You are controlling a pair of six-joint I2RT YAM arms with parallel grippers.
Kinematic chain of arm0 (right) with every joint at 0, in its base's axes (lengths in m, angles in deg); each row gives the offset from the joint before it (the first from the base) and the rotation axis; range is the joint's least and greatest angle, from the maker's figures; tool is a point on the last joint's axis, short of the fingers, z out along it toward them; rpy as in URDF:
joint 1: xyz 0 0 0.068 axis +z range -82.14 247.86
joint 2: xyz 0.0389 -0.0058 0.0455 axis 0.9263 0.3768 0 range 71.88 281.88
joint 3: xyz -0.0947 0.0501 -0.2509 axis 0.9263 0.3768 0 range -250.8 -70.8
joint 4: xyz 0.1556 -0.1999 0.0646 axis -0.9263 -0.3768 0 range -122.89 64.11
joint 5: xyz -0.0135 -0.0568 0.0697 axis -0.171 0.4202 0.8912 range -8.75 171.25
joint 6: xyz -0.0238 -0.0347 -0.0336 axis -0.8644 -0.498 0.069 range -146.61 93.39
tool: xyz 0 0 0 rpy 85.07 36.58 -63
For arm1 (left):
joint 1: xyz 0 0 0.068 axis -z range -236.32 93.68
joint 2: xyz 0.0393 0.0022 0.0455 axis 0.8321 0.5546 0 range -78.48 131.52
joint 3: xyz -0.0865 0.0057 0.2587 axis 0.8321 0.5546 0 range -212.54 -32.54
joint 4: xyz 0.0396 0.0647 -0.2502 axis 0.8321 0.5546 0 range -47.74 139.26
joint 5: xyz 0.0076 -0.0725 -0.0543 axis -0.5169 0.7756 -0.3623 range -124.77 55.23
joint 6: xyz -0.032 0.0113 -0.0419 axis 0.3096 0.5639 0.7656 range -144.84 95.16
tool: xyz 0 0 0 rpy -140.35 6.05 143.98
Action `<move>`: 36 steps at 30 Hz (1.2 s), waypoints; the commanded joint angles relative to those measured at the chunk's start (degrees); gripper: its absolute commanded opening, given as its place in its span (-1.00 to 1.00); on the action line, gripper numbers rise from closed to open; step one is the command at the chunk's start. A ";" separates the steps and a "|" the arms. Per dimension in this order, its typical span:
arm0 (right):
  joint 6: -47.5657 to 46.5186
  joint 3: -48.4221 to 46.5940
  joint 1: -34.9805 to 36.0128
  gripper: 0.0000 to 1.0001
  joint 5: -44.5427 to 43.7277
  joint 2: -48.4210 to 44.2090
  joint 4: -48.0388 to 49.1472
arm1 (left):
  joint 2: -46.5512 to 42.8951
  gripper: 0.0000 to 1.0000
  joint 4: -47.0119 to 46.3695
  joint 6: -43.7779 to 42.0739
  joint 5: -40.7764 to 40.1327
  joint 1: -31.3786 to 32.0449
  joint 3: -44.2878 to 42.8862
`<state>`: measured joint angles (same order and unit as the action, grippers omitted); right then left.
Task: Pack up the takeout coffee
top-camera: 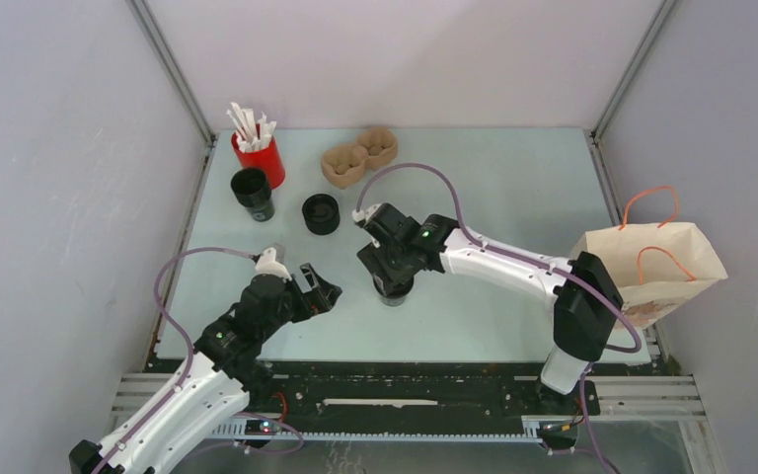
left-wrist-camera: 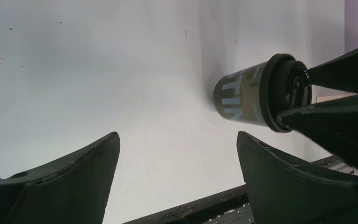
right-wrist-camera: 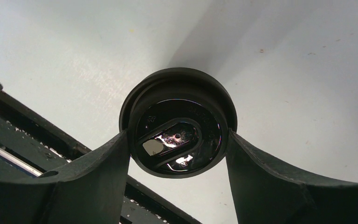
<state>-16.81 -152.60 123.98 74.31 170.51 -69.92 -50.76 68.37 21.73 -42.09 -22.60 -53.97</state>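
The takeout coffee [top-camera: 393, 292], a small dark cup with a black lid, is held upright over the table near the middle, mostly hidden under my right gripper [top-camera: 391, 272]. In the right wrist view the lid [right-wrist-camera: 179, 135] sits between the two fingers, and both touch its rim, so my right gripper [right-wrist-camera: 177, 132] is shut on it. From the left wrist the cup [left-wrist-camera: 242, 98] shows with the right fingers [left-wrist-camera: 335, 116] on its lid. My left gripper [top-camera: 321, 286] [left-wrist-camera: 178, 135] is open and empty, a short way left of the cup.
A brown paper bag [top-camera: 656, 267] with orange handles stands open at the right table edge. At the back left are a red cup of white sticks [top-camera: 260, 158], an open black cup [top-camera: 253, 193], a squat black round piece [top-camera: 321, 213] and a cardboard cup carrier [top-camera: 359, 158].
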 commanded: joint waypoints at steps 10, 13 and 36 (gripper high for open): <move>1.87 1.05 -19.92 0.45 -4.55 -4.72 0.07 | -0.34 0.98 -0.37 0.11 0.09 -0.32 0.68; 0.72 -0.22 -27.81 0.45 -4.57 -3.18 0.78 | -0.77 0.98 0.18 -0.05 0.28 -0.32 0.31; -0.27 -25.32 -44.28 0.53 -4.46 18.52 -3.89 | -2.18 0.99 8.73 -3.67 -0.86 -0.33 -8.36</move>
<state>-16.22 -174.76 80.51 71.03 187.32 -71.69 -52.03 75.08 20.13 -41.91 -22.60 -56.79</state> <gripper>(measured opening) 0.762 0.994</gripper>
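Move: The right hand already holds the lidded coffee cup by its top, just clear of the table; the open spot for it lies about 24 cm ahead, 24 cm right and 11 cm below. The paper bag stands some 50 cm right, nearly level with the hand; the brown cup carrier about 40 cm ahead and 8 cm left, the black lids 22 cm ahead and 18 cm left. From the left hand, that spot is roughly 26 cm ahead, 41 cm right and 10 cm below. Forward and to the right in one fast sweep, the right hand carries the cup low over the table, rising a little at first and travelling about 24 cm each way, while it swings some 45 degrees clockwise. The sideways part dies out first; the last 8 cm or so run nearly straight forward towards the open far-right area, with a slight dip at the end. The fingers keep their grip around the lid. ##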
